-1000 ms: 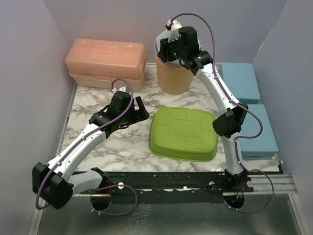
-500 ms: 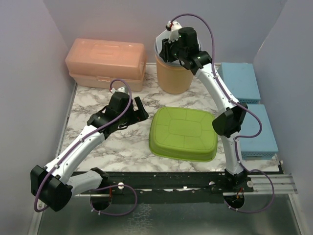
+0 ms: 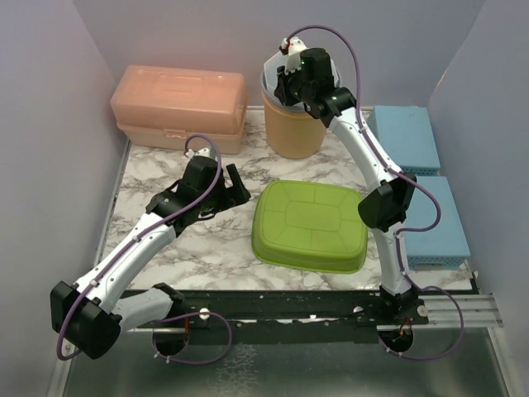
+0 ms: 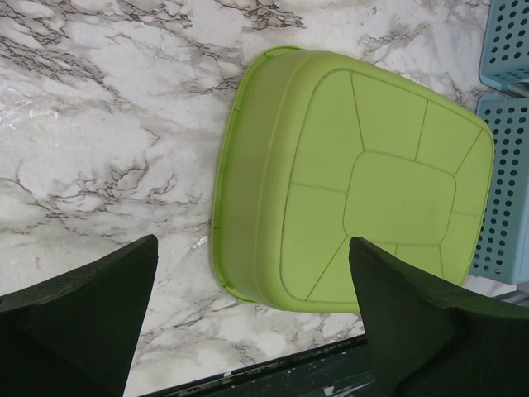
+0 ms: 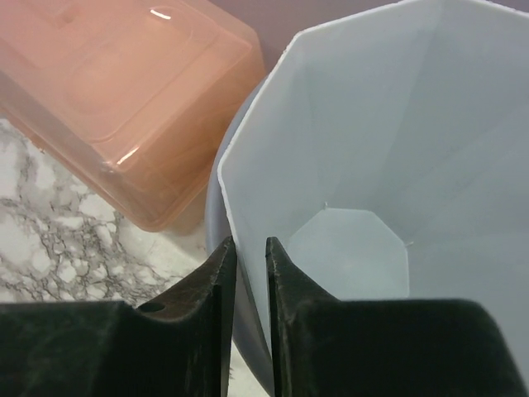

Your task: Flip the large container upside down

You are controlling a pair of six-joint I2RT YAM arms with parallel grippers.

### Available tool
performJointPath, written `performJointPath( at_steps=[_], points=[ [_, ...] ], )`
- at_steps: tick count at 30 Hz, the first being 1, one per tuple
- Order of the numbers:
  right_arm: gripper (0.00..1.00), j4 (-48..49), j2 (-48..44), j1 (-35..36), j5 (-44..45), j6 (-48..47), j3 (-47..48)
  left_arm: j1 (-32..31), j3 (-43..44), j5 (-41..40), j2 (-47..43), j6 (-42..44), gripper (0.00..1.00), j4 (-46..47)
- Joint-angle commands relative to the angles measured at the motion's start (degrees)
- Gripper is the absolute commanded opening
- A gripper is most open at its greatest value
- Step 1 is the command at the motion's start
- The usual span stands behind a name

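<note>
The large container (image 3: 294, 132) stands upright at the back of the table, tan-orange outside with a pale rim. The right wrist view looks down into a pale, eight-sided bin nested inside (image 5: 372, 149) it. My right gripper (image 3: 282, 83) (image 5: 250, 241) straddles the left rim, one finger outside and one inside, pressed close on the thin wall. My left gripper (image 3: 240, 184) (image 4: 252, 248) hovers wide open over the marble, holding nothing, just left of a lime-green tub (image 3: 310, 225) (image 4: 364, 182) that lies bottom up.
A translucent orange lidded box (image 3: 178, 103) (image 5: 107, 83) sits at the back left, close to the tall container. Two blue perforated baskets (image 3: 405, 136) (image 3: 436, 219) line the right side, also seen from the left wrist (image 4: 504, 198). A black rail (image 3: 289, 302) runs along the front edge.
The right gripper's fingers have narrowed onto the container's rim wall. The left arm has barely shifted and its jaws stay wide.
</note>
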Motion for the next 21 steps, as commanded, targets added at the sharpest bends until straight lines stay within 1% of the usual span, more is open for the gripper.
performJointPath(
  at_steps=[1, 3, 6, 9, 14, 21],
  points=[
    [0.18, -0.6, 0.8, 0.2, -3.5, 1.4, -1.0, 0.3, -0.3, -1.3, -1.1, -0.3, 0.99, -1.0],
    [0.1, -0.5, 0.3, 0.2, -5.8, 3.1, -1.3, 0.3, -0.4, -1.4, -1.3, -0.4, 0.99, -1.0],
    [0.03, -0.4, -0.4, 0.2, -9.7, 5.9, -1.2, 0.3, -0.8, -1.9, -2.0, -0.7, 0.99, -1.0],
    [0.01, -0.4, -1.3, 0.2, -13.9, 6.9, -1.7, 0.3, -0.7, -2.1, -2.5, -0.6, 0.99, -1.0],
    [0.01, -1.4, -2.4, 0.3, -14.8, 8.3, -2.5, 0.3, 0.3, -3.6, -2.7, 0.4, 0.99, -2.5],
    [0.0, -1.8, -4.7, 1.2, -21.2, 10.8, -5.2, 0.3, 1.5, -5.8, -2.8, 1.1, 0.99, -4.0]
  ],
)
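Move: Straddling the left rim of the white octagonal bin, the right hand has the bin's middle about 5 cm to its right, 4 cm ahead and 8 cm below. The peach bucket that carries it is centred under the bin, some 18 cm below the hand; the lidded box stands about 29 cm left and 5 cm ahead. The upturned green basin is roughly 34 cm back and 9 cm right. From the left hand, the bin is around 32 cm ahead, 16 cm right. Shutting its nearly closed fingers onto the thin left rim of the white bin, the right hand pinches it and pulls left, then increasingly back towards the robot, about 4 cm in all at almost constant height. The wrist swings some 10 degrees counter-clockwise as it goes, tipping down a little and rolling its left side up. ##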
